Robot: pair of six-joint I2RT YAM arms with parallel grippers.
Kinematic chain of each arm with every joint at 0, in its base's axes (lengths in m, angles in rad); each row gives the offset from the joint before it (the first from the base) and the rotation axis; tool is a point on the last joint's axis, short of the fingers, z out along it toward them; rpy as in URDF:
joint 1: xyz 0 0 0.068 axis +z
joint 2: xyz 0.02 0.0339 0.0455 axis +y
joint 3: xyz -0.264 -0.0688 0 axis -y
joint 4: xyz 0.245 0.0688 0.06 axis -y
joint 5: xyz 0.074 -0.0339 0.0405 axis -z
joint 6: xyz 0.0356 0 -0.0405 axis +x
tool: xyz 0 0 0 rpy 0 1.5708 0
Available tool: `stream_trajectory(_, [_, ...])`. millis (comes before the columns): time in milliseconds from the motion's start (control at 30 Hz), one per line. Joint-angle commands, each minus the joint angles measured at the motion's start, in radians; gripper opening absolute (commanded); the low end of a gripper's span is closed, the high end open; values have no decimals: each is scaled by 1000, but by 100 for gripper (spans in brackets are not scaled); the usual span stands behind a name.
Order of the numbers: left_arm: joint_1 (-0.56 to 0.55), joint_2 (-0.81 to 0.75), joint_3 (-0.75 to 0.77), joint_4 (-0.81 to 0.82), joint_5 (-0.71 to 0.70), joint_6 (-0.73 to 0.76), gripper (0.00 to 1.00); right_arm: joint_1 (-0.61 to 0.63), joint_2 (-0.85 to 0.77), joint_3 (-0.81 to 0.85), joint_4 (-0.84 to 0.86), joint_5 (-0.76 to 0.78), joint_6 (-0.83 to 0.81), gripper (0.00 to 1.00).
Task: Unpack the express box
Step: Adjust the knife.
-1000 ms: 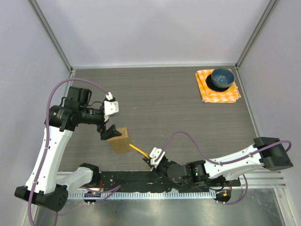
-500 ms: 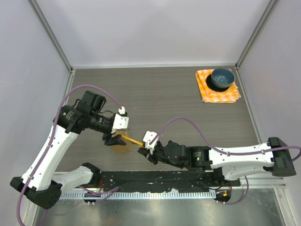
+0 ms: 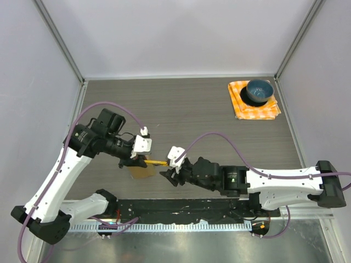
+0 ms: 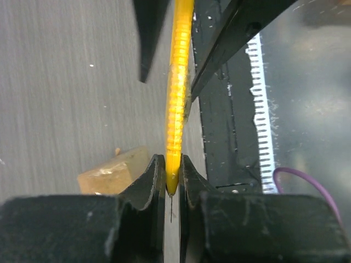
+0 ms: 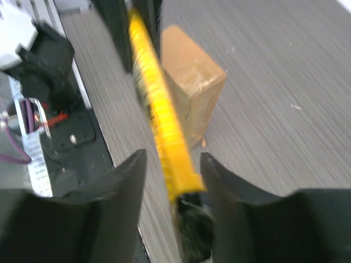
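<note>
The express box (image 3: 142, 171) is a small brown carton on the table near the front edge, also in the left wrist view (image 4: 112, 172) and the right wrist view (image 5: 192, 93). A yellow ridged knife (image 3: 156, 163) with a black end hangs level above it. My left gripper (image 3: 140, 160) is shut on one tip of the knife (image 4: 178, 98), just above the box. My right gripper (image 3: 168, 175) is open; its jaws (image 5: 173, 164) stand apart on either side of the black end of the knife (image 5: 159, 120), with gaps showing.
A blue bowl (image 3: 259, 91) sits on an orange checked cloth (image 3: 253, 108) at the far right corner. The black base rail (image 3: 181, 211) runs along the near edge just below both grippers. Grey walls close the left, far and right sides.
My left gripper came over the box and shut on the yellow knife. My right gripper, which held the knife, has opened around its black end.
</note>
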Motion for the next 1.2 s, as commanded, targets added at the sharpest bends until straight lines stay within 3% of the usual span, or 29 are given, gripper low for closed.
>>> stream_trajectory(0, [-3,-65,-68,-22,40,-263,0,-39,-128,-52,305,14,-3,57])
stream_trajectory(133, [9,-122,-116,313,55,-626,0,-67,-219,-163,421,-17,87,70])
stream_trajectory(367, [75,-92,-72,579,161,-948,0,-85,-383,-338,571,-61,213,81])
stream_trajectory(533, [84,-79,-107,768,259,-1105,0,-117,-372,-393,733,-115,247,85])
stream_trajectory(767, [84,-100,-142,752,332,-1081,0,-260,-251,-281,829,-270,274,85])
stream_trajectory(900, [84,-112,-142,676,338,-1009,0,-384,-190,-223,874,-420,374,85])
stream_trajectory(1167, [84,-112,-150,603,330,-926,0,-464,-72,-131,932,-632,460,84])
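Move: I hold the yellow knife between my hands: its middle lies about 5 cm to the right of my left hand and 3 cm lower, and about 4 cm to the left of my right hand and 2 cm higher, level with both front to back. The cardboard box stands on the table some 5 cm ahead and 3 cm to the left of my left hand, roughly 20 cm below it. My right fingers, already loosening, spread wide and let go of the knife's butt while that hand backs off up and to my right, about 5 cm sideways, then goes forward and climbs on, ending 15 cm higher with its fingers tipped upward around the butt. My left hand keeps its pinch on the blade end, dips slightly, then lifts and shifts right, swinging its fingers up almost level. ##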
